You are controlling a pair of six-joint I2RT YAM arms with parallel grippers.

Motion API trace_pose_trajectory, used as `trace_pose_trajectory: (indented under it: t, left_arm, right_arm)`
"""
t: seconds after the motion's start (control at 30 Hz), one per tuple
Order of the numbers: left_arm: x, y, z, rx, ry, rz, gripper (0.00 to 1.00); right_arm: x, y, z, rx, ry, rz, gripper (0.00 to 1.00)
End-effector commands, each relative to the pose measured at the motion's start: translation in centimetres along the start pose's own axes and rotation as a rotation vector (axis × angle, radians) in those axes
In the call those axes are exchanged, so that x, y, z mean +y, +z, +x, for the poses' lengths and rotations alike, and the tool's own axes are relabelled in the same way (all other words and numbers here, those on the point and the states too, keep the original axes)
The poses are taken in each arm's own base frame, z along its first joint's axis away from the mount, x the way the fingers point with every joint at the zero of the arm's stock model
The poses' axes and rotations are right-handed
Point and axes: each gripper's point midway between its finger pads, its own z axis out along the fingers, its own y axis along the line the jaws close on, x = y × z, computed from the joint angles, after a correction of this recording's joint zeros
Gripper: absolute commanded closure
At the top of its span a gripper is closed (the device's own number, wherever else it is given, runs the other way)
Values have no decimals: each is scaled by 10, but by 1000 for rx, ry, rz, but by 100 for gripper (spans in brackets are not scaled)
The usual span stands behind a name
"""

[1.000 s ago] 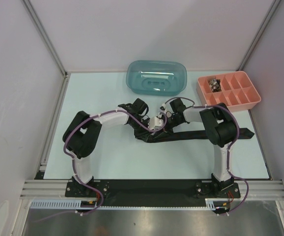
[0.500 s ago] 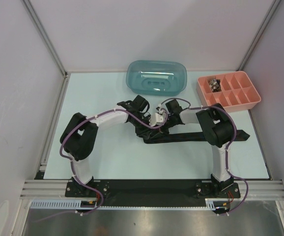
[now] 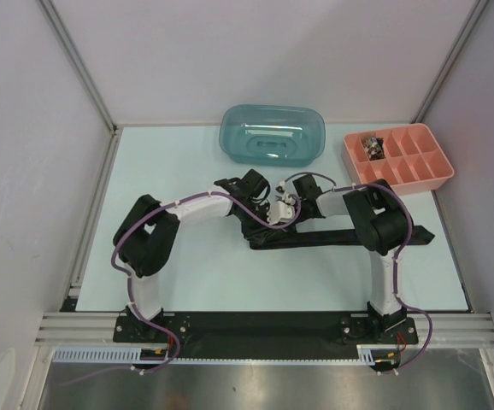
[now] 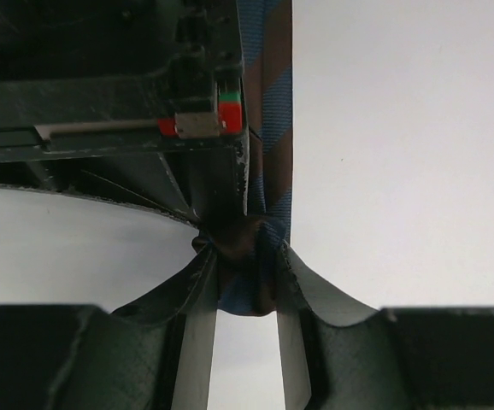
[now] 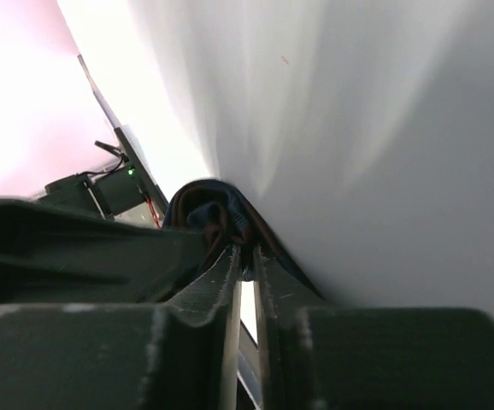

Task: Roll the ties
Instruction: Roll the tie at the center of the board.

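One of the ties (image 3: 349, 236), dark with blue and brown stripes, lies across the table from the middle out to the right. Its left end is bunched into a small roll where both grippers meet. My left gripper (image 3: 262, 219) is part open around that bunched end; in the left wrist view the fabric (image 4: 249, 286) is between the pads of the left gripper (image 4: 247, 258), and a striped strip (image 4: 269, 111) runs away from them. My right gripper (image 3: 286, 219) comes in from the other side. In its wrist view the right gripper (image 5: 247, 253) is almost closed, nipping the edge of the roll (image 5: 217, 213).
A teal plastic bin (image 3: 273, 133) stands at the back centre. To its right is a salmon compartment tray (image 3: 418, 164) with small items (image 3: 371, 145) in one corner cell. Frame posts and white walls bound the table on the left, back and right.
Both grippers shifted a little with the tie's rolled end, and the tail pulled slightly leftward and straighter. The left elbow moved a little. The right jaws have eased apart a touch.
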Motion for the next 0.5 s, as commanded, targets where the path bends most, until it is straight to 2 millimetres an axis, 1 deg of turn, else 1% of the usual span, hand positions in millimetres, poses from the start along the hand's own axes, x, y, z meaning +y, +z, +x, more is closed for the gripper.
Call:
trace_pose_trajectory:
  t: [0.0, 0.17, 0.23, 0.33, 0.47]
  left_arm:
    - [-8, 26, 39, 133, 6, 34, 66]
    - [-8, 27, 39, 137, 11, 41, 66]
    - [-9, 27, 38, 135, 15, 45, 65]
    - [-10, 26, 38, 132, 17, 47, 65]
    - [-10, 26, 36, 121, 15, 51, 64]
  right_arm:
    - [6, -18, -6, -38, -18, -1, 82]
    - [12, -41, -11, -56, -50, -25, 74]
    - [20, -48, -13, -66, -65, -42, 70]
    - [29, -47, -12, -66, -81, -61, 67]
    - [35, -38, -7, -49, -90, -69, 66]
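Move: The tie roll is between the left fingers, its middle about 1 cm below that hand point. The right fingertips pinch the roll's edge, its middle about 1 cm to their left and 1 cm back. From the right hand, the flat tail's middle lies about 20 cm right, 1 cm back and 1 cm lower; the teal bin is some 25 cm ahead and 2 cm left. Right fingers open off the roll and back away about 5 cm, up, right and forward; left keeps hold, sinking. ##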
